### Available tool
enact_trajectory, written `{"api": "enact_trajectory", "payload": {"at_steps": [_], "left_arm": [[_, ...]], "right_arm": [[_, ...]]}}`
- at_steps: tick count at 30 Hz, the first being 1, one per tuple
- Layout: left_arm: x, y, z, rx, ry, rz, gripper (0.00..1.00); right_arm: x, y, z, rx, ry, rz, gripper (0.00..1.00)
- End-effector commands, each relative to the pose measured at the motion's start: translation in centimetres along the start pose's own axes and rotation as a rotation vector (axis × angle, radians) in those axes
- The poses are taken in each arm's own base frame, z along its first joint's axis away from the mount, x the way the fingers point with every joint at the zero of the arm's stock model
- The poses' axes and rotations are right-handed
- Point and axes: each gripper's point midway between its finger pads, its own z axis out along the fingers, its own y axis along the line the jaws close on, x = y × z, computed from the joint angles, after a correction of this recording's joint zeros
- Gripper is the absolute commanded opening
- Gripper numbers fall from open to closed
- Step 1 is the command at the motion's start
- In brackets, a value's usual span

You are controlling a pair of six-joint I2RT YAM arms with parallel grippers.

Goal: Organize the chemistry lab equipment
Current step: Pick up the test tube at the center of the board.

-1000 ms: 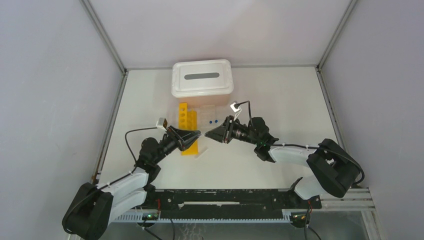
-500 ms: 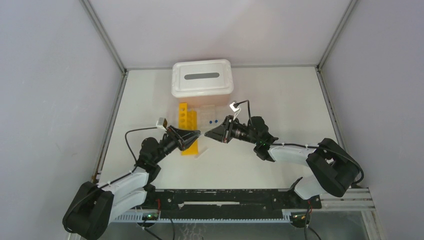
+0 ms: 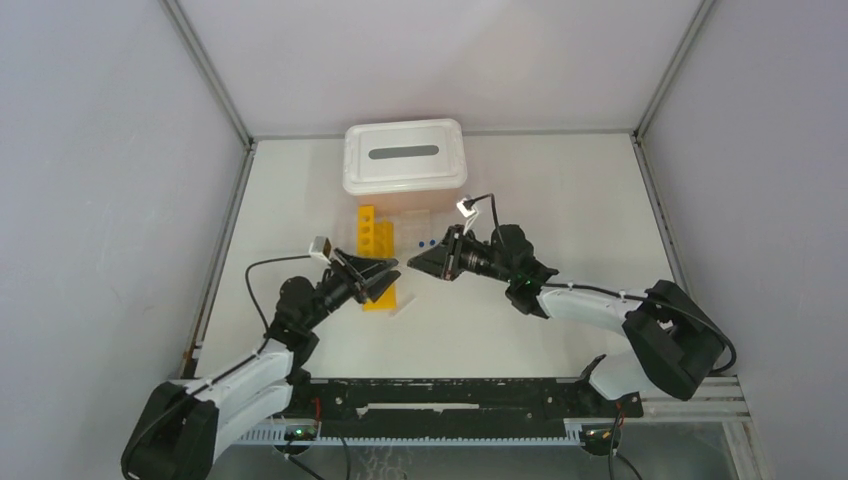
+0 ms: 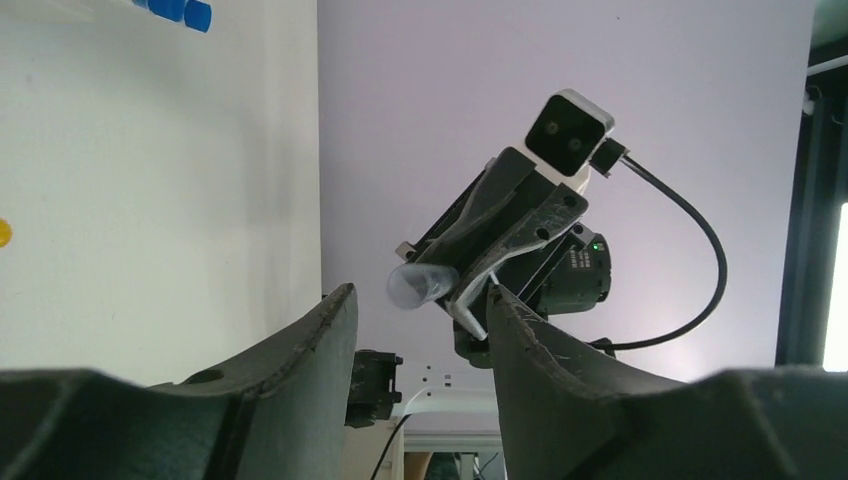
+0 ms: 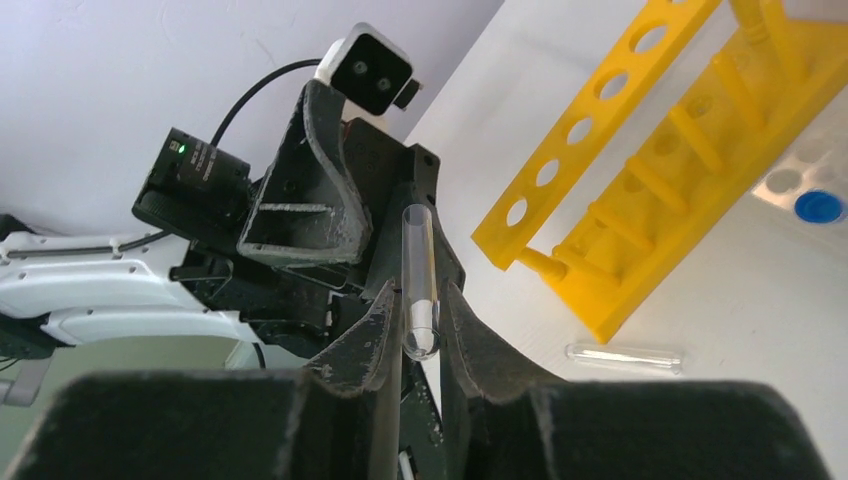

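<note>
A clear glass test tube (image 5: 419, 270) is pinched between the fingers of my right gripper (image 5: 420, 300), which is shut on it. The tube's open end points at my left gripper (image 4: 420, 295). That gripper is open, its fingers apart on either side of the tube (image 4: 418, 285) without touching it. Both grippers meet tip to tip above the yellow rack (image 3: 375, 255), left gripper (image 3: 390, 272) facing right gripper (image 3: 413, 266). A second test tube (image 5: 625, 355) lies on the table by the rack's near end. The clear gridded rack (image 3: 415, 230) holds blue-capped tubes (image 3: 427, 243).
A pink bin with a white slotted lid (image 3: 404, 156) stands behind the racks at the back of the table. Grey walls close in the left, right and back sides. The arm bases and a black rail sit along the near edge.
My left gripper's jaws have opened and let go of the test tube. The right gripper has closed on it and shifted slightly toward the back.
</note>
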Motion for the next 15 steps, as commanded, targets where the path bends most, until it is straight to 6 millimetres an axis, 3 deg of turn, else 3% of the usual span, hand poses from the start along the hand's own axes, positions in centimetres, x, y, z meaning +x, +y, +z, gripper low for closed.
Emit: {"api": "enact_trajectory", "payload": {"at_steps": [1, 11, 15], "left_arm": [[-0.8, 0.6, -0.7, -0.048, -0.048, 0.097, 0.55], [-4.6, 2.0, -5.2, -0.307, -0.294, 0.361, 0.55], [-5.5, 2.2, -6.5, -0.369, -0.352, 0.413, 0.56]], "right_arm": [[-2.7, 2.6, 0.2, 0.010, -0.048, -0.107, 0.15], [-4.4, 2.3, 1.9, 0.315, 0.059, -0.283, 0.15], [-3.8, 0.5, 2.9, 0.482, 0.158, -0.341, 0.15]]}}
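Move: About 8 cm ahead of the right hand and 8 cm to its left, some 16 cm lower, lies the middle of the yellow rack, the likely place for the test tube that hand already holds. The clear tray is 15 cm straight ahead of the right hand, 17 cm lower; the loose test tube lies 2 cm back, 2 cm left, 18 cm down. For the empty left hand, the loose test tube is about 18 cm straight below, the rack 10 cm ahead, 5 cm left, 16 cm down. Lifting the test tube still pinched in its fingers, the right hand climbs about 6 cm and bears left and forward, closing sideways on the yellow rack while its fingertips tilt down. The left hand, already open and free of the tube, clears out some 6 cm to its left, sinking slightly, its fingers dipping and swinging counter-clockwise towards straight ahead. ##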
